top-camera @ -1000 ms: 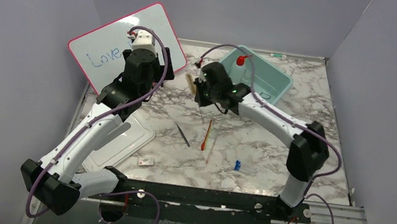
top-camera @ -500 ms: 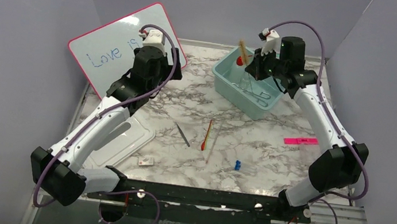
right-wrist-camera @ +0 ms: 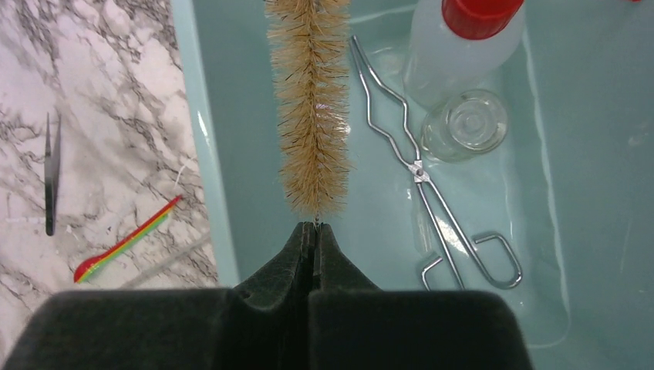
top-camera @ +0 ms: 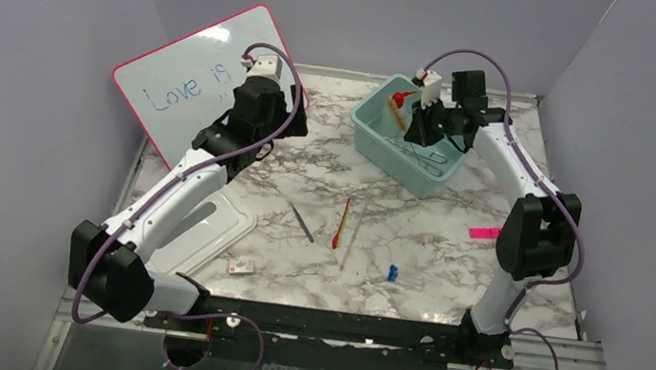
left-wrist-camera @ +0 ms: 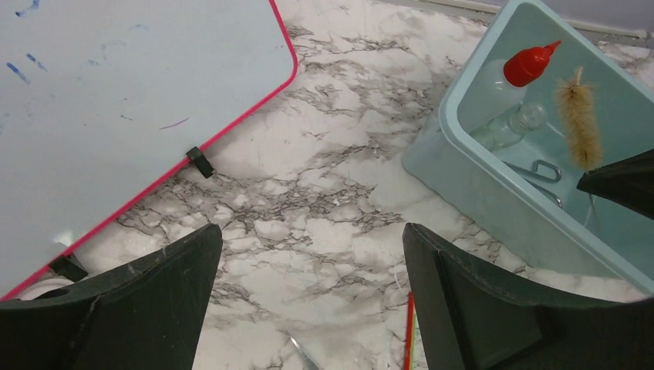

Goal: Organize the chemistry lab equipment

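My right gripper is shut on the wire stem of the brown-bristle brush, holding it over the teal bin. From above, the brush hangs just inside the bin. In the bin lie the squeeze bottle with a red cap, metal forceps and a small glass vial. Tweezers, a thin red stick and a clear rod lie on the marble mid-table. My left gripper hovers open and empty over the marble, between the whiteboard and the bin.
The pink-framed whiteboard leans at the back left. A white flat lid lies under the left arm. A blue clip, a small white piece and a pink strip lie on the table.
My right arm carried the brush from mid-table to the bin. The left arm shifted a little to the right, still open.
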### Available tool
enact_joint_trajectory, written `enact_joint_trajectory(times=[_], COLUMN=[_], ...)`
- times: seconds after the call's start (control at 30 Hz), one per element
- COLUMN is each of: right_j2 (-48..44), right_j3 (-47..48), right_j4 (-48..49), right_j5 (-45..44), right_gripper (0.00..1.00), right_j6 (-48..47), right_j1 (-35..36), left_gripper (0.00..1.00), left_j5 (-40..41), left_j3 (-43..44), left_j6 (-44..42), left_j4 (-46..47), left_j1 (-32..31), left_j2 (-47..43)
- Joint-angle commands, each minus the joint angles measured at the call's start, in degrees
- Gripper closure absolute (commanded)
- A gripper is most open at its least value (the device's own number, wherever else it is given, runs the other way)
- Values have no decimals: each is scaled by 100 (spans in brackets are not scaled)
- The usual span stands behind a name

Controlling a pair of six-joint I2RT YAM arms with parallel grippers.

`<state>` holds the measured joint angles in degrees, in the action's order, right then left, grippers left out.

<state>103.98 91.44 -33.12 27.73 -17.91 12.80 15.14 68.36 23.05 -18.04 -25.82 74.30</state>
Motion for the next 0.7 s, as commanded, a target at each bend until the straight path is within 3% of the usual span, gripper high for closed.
enact_joint_trajectory(times=[0.0,0.43,0.67], right_j2=[418,1239,1193], right_j3=[337,795,855], right_j4=[-303,-634,-697], right_j5=[-49,24,120], right_gripper=[98,89,74], right_j6=[-390,-446,-347], right_j1=[29,32,39], left_gripper=[10,10,10], left_j5=[-425,-587,-725], left_j3=[-18,-134,-167], left_j6=[337,508,551], left_j4=[58,52,54], left_j1=[86,291,388], left_j2=[227,312,348])
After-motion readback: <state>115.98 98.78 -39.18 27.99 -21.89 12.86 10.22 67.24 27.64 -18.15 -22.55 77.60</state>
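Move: The right hand holds the brush by its handle over the blue tray. The tray floor's middle lies about 4 cm ahead, 1 cm right and 14 cm below. On that floor the tongs lie roughly 3 cm ahead, 1 cm right, the glass jar 7 cm ahead, 2 cm left, the red-capped bottle 9 cm ahead, 5 cm left. From the idle left hand the tray floor is some 10 cm ahead, 22 cm right and 22 cm below. Right hand sinks about 6 cm into the tray, opening to let go of the brush; left sinks 3 cm. ##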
